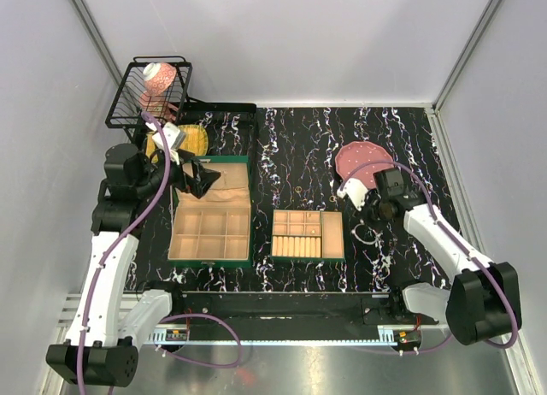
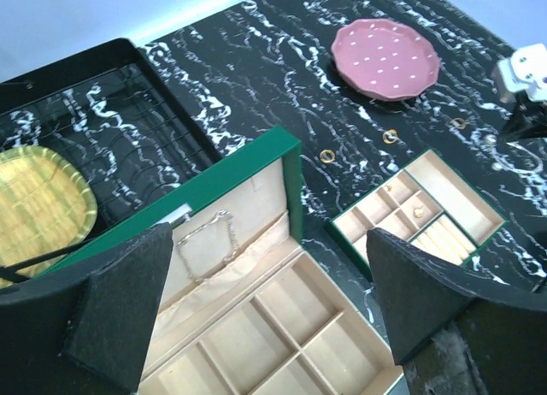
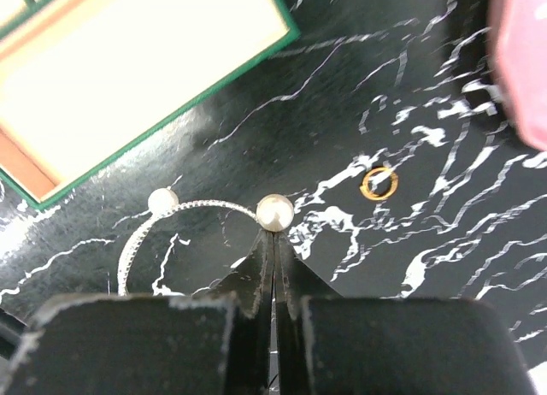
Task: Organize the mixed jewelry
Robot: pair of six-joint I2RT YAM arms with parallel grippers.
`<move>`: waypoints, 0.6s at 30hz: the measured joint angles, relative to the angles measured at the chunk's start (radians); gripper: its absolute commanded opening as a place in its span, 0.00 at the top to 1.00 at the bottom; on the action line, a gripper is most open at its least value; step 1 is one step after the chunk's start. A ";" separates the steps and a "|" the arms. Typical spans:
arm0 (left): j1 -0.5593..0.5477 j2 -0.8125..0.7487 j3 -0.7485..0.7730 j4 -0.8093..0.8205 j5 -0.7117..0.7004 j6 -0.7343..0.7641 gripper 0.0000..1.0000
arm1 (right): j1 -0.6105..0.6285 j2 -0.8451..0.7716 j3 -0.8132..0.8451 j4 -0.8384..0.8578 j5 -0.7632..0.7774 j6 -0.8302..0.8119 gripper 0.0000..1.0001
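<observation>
A silver bangle with pearl ends [image 3: 205, 205] lies on the black marbled table between the small green box [image 1: 272, 234] and the pink plate [image 1: 359, 160]. My right gripper [image 3: 273, 234] is shut, its tips touching one pearl [image 3: 274, 213]. No wire shows between the jaws. A gold ring [image 3: 379, 182] lies just to the right. More gold rings [image 2: 327, 156] [image 2: 391, 137] lie loose on the table. My left gripper [image 2: 269, 237] hangs open over the large green box [image 2: 295, 168], whose lid holds a silver chain [image 2: 205, 241]. A gold piece [image 2: 418, 211] sits in the small box.
At the back left stand a black wire basket [image 1: 128, 104] with a pink cup, a gold plate [image 2: 38, 198] and a black tray [image 1: 224, 111]. The pink plate's rim [image 3: 521, 61] is close to the right gripper's right side.
</observation>
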 measured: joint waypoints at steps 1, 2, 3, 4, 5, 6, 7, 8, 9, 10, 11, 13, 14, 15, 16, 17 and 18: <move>-0.003 0.002 -0.002 0.007 0.014 -0.010 0.01 | 0.000 0.000 0.026 -0.012 -0.006 0.014 1.00; -0.007 0.002 -0.005 0.016 0.025 -0.021 0.01 | 0.000 0.000 0.055 -0.024 -0.011 0.027 1.00; -0.015 0.005 -0.008 0.032 0.041 -0.033 0.01 | 0.000 0.000 0.087 -0.035 -0.017 0.045 1.00; -0.022 0.008 -0.010 0.042 0.052 -0.043 0.01 | 0.000 0.000 0.121 -0.042 -0.027 0.064 1.00; -0.031 0.014 -0.011 0.056 0.064 -0.056 0.01 | 0.000 0.000 0.150 -0.045 -0.034 0.078 1.00; -0.044 0.021 -0.011 0.068 0.074 -0.076 0.01 | 0.000 0.003 0.196 -0.055 -0.043 0.103 1.00; -0.055 0.028 -0.011 0.078 0.081 -0.088 0.01 | 0.000 0.005 0.223 -0.056 -0.050 0.117 1.00; -0.067 0.035 -0.011 0.087 0.085 -0.102 0.01 | 0.000 0.010 0.263 -0.062 -0.058 0.137 1.00; -0.089 0.048 -0.010 0.097 0.086 -0.119 0.01 | 0.002 0.016 0.303 -0.066 -0.062 0.158 1.00; -0.105 0.059 -0.009 0.103 0.084 -0.132 0.01 | 0.003 0.022 0.340 -0.063 -0.066 0.177 1.00; -0.129 0.074 -0.003 0.106 0.079 -0.151 0.01 | 0.005 0.028 0.376 -0.062 -0.068 0.194 1.00; -0.181 0.103 0.010 0.108 0.061 -0.186 0.01 | 0.016 0.039 0.435 -0.051 -0.065 0.226 1.00; -0.207 0.119 0.021 0.109 0.050 -0.203 0.01 | 0.024 0.042 0.454 -0.042 -0.063 0.237 1.00; -0.241 0.140 0.037 0.110 0.037 -0.222 0.02 | 0.037 0.048 0.477 -0.034 -0.055 0.252 1.00; -0.272 0.164 0.058 0.110 0.025 -0.243 0.02 | 0.049 0.055 0.498 -0.024 -0.049 0.266 1.00; -0.299 0.185 0.078 0.111 0.013 -0.260 0.03 | 0.063 0.063 0.517 -0.014 -0.043 0.278 1.00; -0.331 0.213 0.106 0.115 0.000 -0.280 0.03 | 0.077 0.074 0.539 -0.003 -0.031 0.291 1.00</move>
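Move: The pearl-ended bracelet, already clear of the table, hangs from the shut right fingers. From the left hand it lies about 43 cm right, 6 back and 26 below; the green case is some 6 cm back, 2 left and 29 below. The open left gripper it seems bound for is about 42 cm left of the right hand, 4 ahead, 25 higher. The tan organizer lies some 17 cm left and 3 back of the right hand, the pink plate 17 straight ahead, a gold ring 4 ahead and 2 right, all about 5 below. The bracelet, still pinched by one pearl end, is carried up some 18 cm, forward about 9 and left 7 by the right hand, whose fingers tip up roughly 25 degrees on the way. Meanwhile the wide-open left hand swings about 11 cm right to close the gap, gathering speed and turning clockwise, with no touch between the hands yet. ##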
